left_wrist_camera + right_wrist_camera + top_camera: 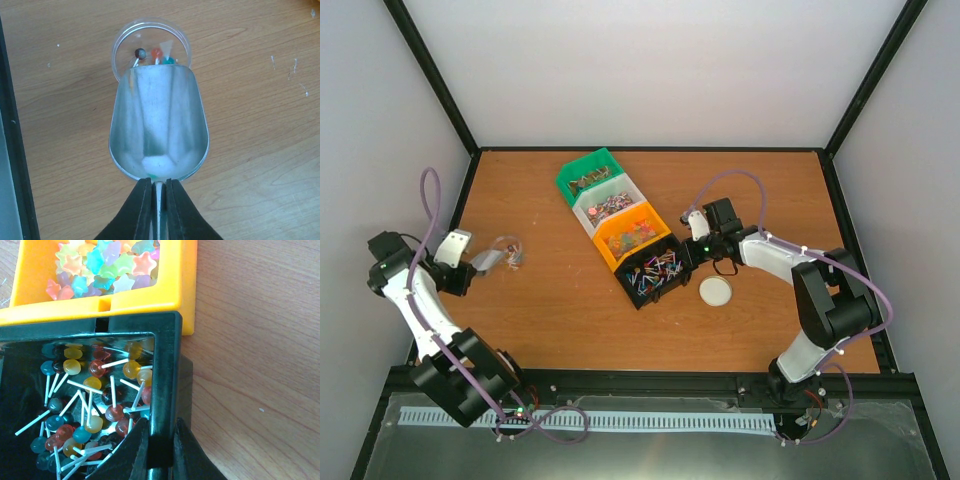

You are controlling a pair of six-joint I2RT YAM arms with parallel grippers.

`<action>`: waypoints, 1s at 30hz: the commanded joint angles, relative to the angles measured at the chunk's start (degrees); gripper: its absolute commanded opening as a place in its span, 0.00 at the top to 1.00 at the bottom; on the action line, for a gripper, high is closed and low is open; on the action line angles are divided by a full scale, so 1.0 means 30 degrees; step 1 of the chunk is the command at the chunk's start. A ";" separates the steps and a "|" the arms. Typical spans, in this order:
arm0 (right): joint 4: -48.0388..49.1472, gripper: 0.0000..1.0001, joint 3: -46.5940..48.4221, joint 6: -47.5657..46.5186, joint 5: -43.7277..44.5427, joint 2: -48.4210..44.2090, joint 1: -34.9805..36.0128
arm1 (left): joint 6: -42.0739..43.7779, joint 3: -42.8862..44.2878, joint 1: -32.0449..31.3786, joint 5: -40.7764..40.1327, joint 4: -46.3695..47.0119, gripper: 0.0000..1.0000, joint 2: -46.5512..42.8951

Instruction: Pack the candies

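My left gripper (159,192) is shut on the thin handle of a metal scoop (157,125). The scoop's mouth tilts over a clear round container (150,50) that holds a few lollipop candies (156,54). In the top view this container (508,250) stands at the table's left by the scoop (485,262). My right gripper (162,440) is shut on the right wall of the black bin (167,365), which is full of stick candies (90,400). Star-shaped candies (105,265) fill the orange bin (150,297) behind it.
Several bins stand in a diagonal row: green (582,168), white (588,212), orange (608,250) and black (642,295). A white round lid (716,291) lies on the wood just right of the black bin. Black frame rails border the table.
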 commanded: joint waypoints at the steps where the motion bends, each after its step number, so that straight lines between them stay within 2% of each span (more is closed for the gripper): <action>1: 0.0696 0.97 -0.0469 -0.0439 -0.0510 -0.0430 0.0008 | 0.0448 0.0841 -0.0330 -0.0196 -0.0226 0.99 0.0020; 6: 0.0754 0.96 -0.0697 -0.0404 -0.0534 -0.0532 0.0014 | 0.0218 0.1008 -0.1126 -0.0712 -0.0167 0.99 0.0022; 10: 0.0684 0.91 -0.0725 -0.0392 -0.0594 -0.0533 0.0003 | 0.0009 0.1286 -0.1783 -0.1253 -0.0091 0.99 0.0260; 30: 0.0369 0.38 -0.0435 -0.0606 -0.1053 -0.0708 0.0014 | 0.1849 0.3460 -0.2554 -0.2041 -0.1904 0.99 0.1485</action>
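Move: The clear cup with lollipops stands about 14 cm ahead of the left hand, some 5 cm to its right and 13 cm lower, under the tip of the held scoop; the orange bin lies about 27 cm right of the cup and 4 cm farther out. The right hand pinches the black bin's rim, whose middle is roughly 6 cm left, 3 cm back and 4 cm below it; the orange bin is 11 cm left and 6 cm ahead, the lid 7 cm right and 7 cm back. The black bin's rim is let go by the right hand: the fingers open to over half width and the hand eases back about 1 cm, staying around the rim. Over the cup, the scoop stays gripped while the left hand first drifts right, then goes forward 1 to 1.5 cm and finally rises about 1 cm, rolling its left side up and turning clockwise, each some 5 degrees. ##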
